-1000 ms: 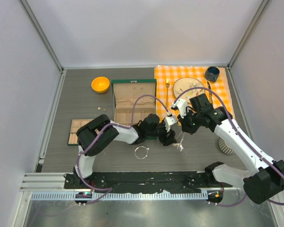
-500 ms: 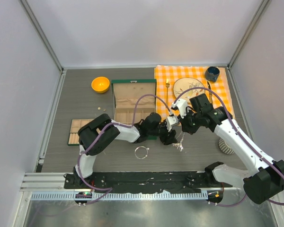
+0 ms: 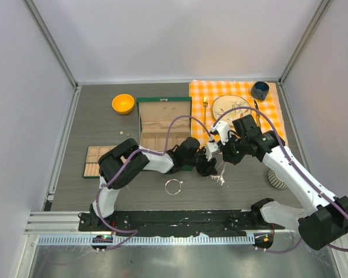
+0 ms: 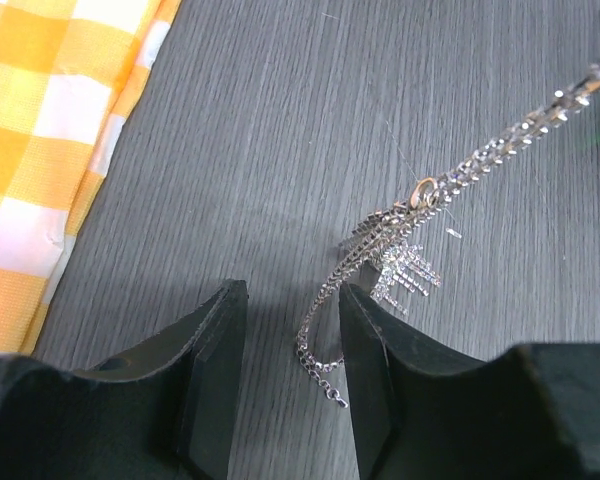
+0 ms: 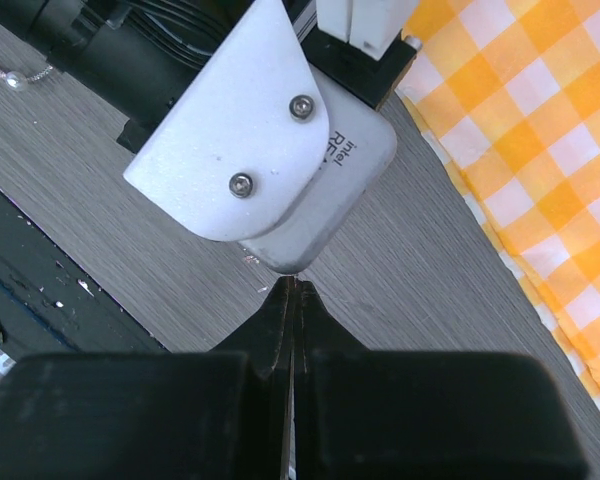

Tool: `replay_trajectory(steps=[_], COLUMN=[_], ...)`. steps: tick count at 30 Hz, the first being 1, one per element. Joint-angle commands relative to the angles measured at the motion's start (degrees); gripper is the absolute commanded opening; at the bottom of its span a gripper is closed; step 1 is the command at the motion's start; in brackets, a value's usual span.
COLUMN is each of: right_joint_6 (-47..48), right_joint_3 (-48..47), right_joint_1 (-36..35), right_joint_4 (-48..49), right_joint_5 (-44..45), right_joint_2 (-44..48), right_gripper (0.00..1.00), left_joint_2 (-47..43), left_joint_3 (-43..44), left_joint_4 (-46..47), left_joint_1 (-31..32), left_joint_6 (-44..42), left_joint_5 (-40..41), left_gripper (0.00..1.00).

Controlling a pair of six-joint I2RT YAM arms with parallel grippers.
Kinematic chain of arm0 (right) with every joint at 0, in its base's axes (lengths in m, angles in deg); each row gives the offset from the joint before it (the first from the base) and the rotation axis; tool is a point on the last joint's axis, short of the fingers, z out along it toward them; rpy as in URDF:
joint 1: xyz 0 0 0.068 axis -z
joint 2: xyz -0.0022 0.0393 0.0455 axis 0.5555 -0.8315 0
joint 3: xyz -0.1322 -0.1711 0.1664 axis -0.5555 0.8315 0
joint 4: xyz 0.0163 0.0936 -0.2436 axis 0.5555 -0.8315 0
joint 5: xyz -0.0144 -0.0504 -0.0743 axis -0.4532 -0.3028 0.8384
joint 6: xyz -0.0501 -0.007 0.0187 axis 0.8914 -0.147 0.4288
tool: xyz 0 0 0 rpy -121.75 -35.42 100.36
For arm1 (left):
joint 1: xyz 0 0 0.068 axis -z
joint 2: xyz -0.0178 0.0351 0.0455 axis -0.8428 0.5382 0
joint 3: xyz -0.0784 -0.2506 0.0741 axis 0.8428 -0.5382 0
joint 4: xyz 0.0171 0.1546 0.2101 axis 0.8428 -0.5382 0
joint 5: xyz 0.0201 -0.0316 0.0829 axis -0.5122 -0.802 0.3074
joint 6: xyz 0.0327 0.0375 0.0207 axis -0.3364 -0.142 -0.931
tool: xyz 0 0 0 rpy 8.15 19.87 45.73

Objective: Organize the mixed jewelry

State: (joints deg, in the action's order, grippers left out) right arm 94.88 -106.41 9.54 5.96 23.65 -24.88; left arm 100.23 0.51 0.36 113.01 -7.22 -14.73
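Observation:
The fine silver chain necklace with a fringe pendant lies partly on the dark table. Its upper end rises taut to the top right of the left wrist view. In the top view the necklace hangs below my right gripper, which is shut on the chain. In the right wrist view the right gripper has its jaws pressed together. My left gripper is open and low over the table, with the chain's loose tail between its fingers. It also shows in the top view. The thin round bangle lies left of it. Tiny pale studs lie near the box.
An open green jewelry box stands behind the left arm, and a beige-lined tray lies at the left. An orange bowl is at the far left. The checkered cloth holds a plate, gold fork and dark cup.
My left gripper has edged a little right and away, closer to the hanging chain. The right gripper and the necklace have stayed put.

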Motion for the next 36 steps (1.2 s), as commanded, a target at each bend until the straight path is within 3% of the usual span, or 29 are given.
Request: replay_trajectory(steps=[1,5,19,36], right_joint_6=[-0.3,-0.3,-0.2,1.4], right_joint_3=[-1.7,-1.7,-1.0,-0.4], right_joint_1=[0.3,0.2,0.2,0.2], right_joint_4=[0.5,0.6,0.9,1.2], right_joint_5=[0.2,0.2,1.3,3.1], right_joint_2=[2.0,2.1,2.8,3.1], right_gripper=[0.01,0.01,0.01,0.01], left_joint_2=[0.4,0.6,-0.5,-11.1], left_joint_3=[2.6,3.0,3.9,5.2], left_joint_4=[-0.9,-1.7,-5.3,-15.7], left_joint_1=[0.3,0.4,0.4,0.4], left_joint_6=[-0.7,-0.8,-1.4,-1.9], left_joint_5=[-0.8,-1.0,-1.5,-2.0], left_gripper=[0.45,0.39,0.01,0.00])
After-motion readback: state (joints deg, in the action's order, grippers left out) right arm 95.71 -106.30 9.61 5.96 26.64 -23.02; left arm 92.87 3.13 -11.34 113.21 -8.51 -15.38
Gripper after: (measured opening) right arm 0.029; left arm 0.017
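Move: My left hand, open and pointing right just above the table, has the necklace's bib end about 2 cm to its right, 1 cm back and 1 cm below. The bracelet lies some 17 cm to this hand's left and 4 cm back; the green jewelry box is roughly 20 cm to its left and 9 cm ahead. From my right hand, which holds the chain up, the bib end hangs about 12 cm below, some 3 cm back and 2 cm left. I keep my left hand almost still at the foot of the hanging necklace and shut its fingers from about half open, pinching the loose chain beside the bib. Then I lift it straight up by nearly 4 cm, towards my right hand, which stays shut on the upper chain and shifts only about a centimetre to the right. ##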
